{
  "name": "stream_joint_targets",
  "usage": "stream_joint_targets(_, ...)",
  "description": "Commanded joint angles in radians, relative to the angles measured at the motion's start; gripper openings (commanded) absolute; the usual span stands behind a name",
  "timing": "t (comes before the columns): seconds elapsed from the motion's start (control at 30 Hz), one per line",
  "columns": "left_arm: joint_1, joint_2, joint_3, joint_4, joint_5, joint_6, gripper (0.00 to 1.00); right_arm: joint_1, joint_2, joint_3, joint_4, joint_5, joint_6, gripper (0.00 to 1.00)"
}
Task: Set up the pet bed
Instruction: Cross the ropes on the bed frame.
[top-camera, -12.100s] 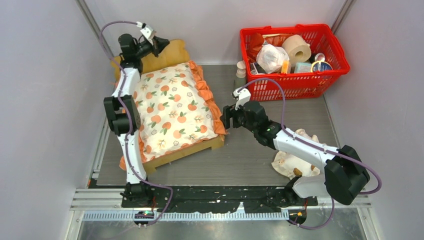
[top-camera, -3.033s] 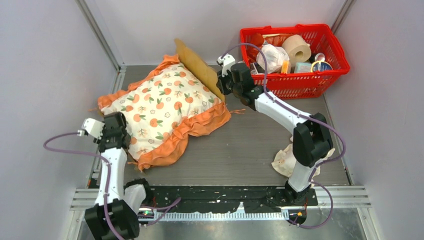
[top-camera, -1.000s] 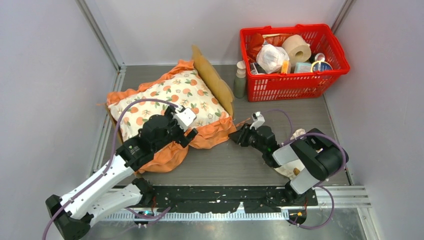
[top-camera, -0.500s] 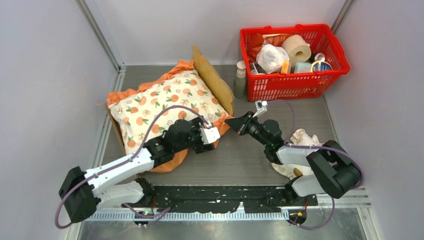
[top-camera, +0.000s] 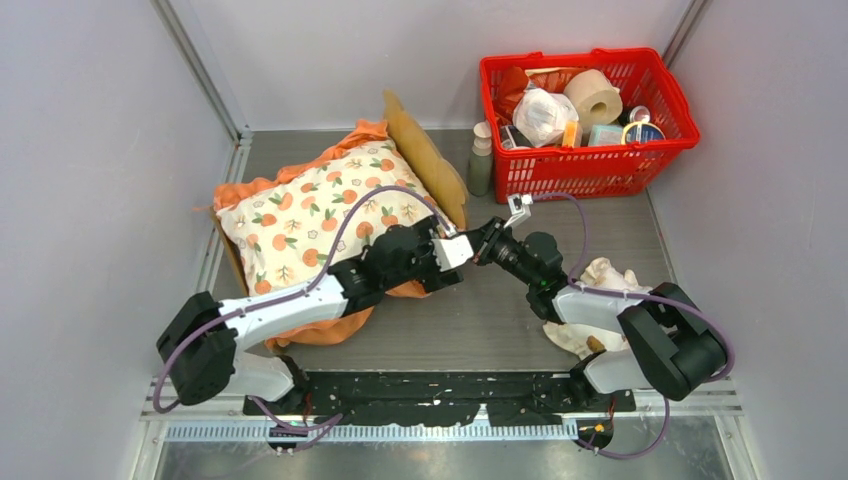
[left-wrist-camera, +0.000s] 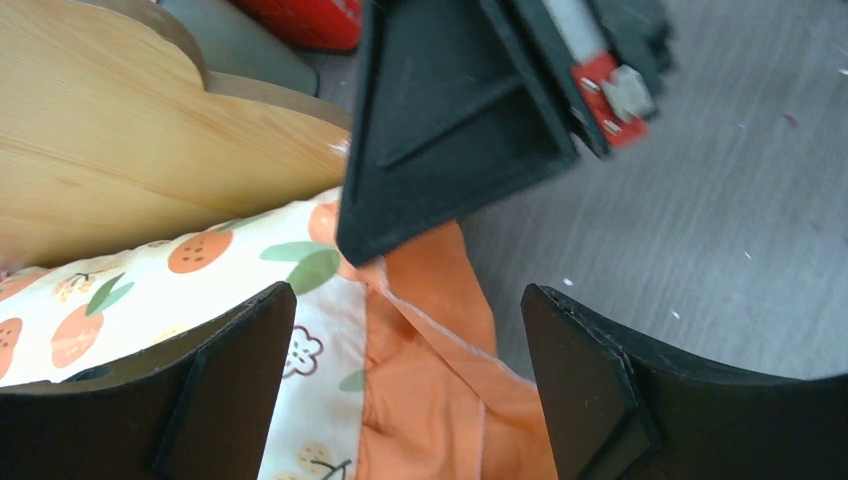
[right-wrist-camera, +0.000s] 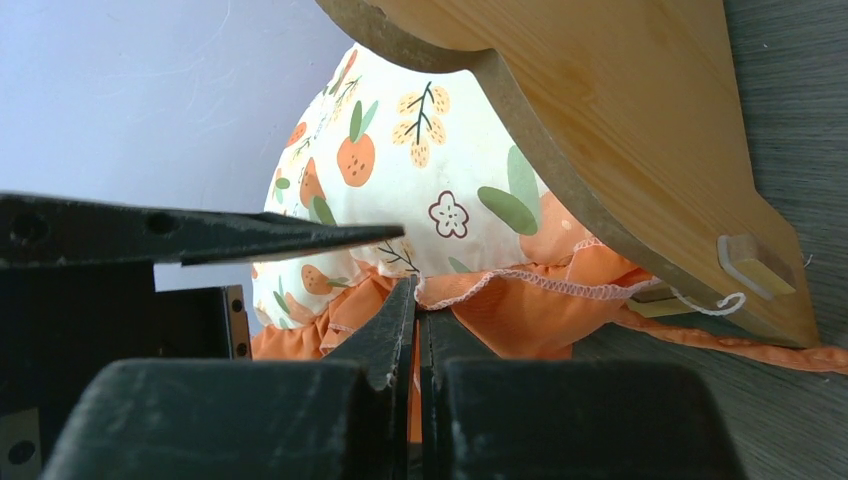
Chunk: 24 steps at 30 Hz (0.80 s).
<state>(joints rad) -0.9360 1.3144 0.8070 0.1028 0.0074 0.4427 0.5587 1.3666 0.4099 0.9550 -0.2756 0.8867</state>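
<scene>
The pet bed (top-camera: 425, 160) lies at the back left, its wavy light-wood headboard (left-wrist-camera: 120, 150) (right-wrist-camera: 640, 130) standing on the right end. The cream orange-print cushion (top-camera: 320, 215) covers its base. My right gripper (top-camera: 482, 246) (right-wrist-camera: 418, 290) is at the cushion's near right corner, shut on the orange ruffle (right-wrist-camera: 530, 305), with orange cloth pinched between its fingers. My left gripper (top-camera: 445, 268) (left-wrist-camera: 407, 300) is open right beside it. Its fingers straddle the same ruffle (left-wrist-camera: 430, 340) without touching it, and the right gripper's black finger (left-wrist-camera: 450, 130) is just ahead.
A red basket (top-camera: 585, 170) full of household items stands at the back right, with a small grey bottle (top-camera: 480, 160) to its left. A crumpled cream pillow (top-camera: 590, 330) lies by the right arm's base. Grey walls close in on both sides.
My left arm has swung right along the cushion's front to its near right corner. My right gripper closed on the ruffle. The bed has been turned.
</scene>
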Motion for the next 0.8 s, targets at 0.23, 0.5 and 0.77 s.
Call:
stream_joint_targets(0.23, 0.0, 0.161, 0.148, -0.009, -0.173, -0.044, 0.48, 0.0, -0.082, 0.021, 0.018, -0.005, 0.004, 0.05)
stream_joint_targets(0.5, 0.161, 0.099, 0.179, -0.044, 0.055, -0.249, 0.0, -0.007, -0.194, 0.001, -0.108, 0.07, -0.241, 0.53)
stream_joint_targets(0.77, 0.288, 0.04, 0.177, 0.006, 0.174, -0.32, 0.0, -0.01, -0.197, 0.019, -0.311, 0.117, -0.609, 0.5)
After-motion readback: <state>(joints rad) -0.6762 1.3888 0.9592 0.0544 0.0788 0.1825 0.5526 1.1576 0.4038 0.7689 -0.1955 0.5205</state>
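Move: The orange cover edge to take lies roughly 3 cm ahead of the left hand, level with it sideways and 3 cm below. From that hand, the headboard's near end stands about 8 cm ahead and 5 cm right, the bottle some 20 cm ahead and 10 cm right, and the cushion's middle 7 cm ahead and 24 cm left. The right fingers still pinch the hem; the stretch wanted by the left lies about 5 cm left and 1 cm ahead of that hand. Ease the open left gripper forward and down about 3 cm, shut it on the orange cover edge beside the right fingers, then carry the edge forward, left and up some 7 cm, turning counter-clockwise. Keep the right pinch until the left has closed, rising slightly, then open it, let go of the hem and back off about 3 cm to the right, tipping the fingers down. ##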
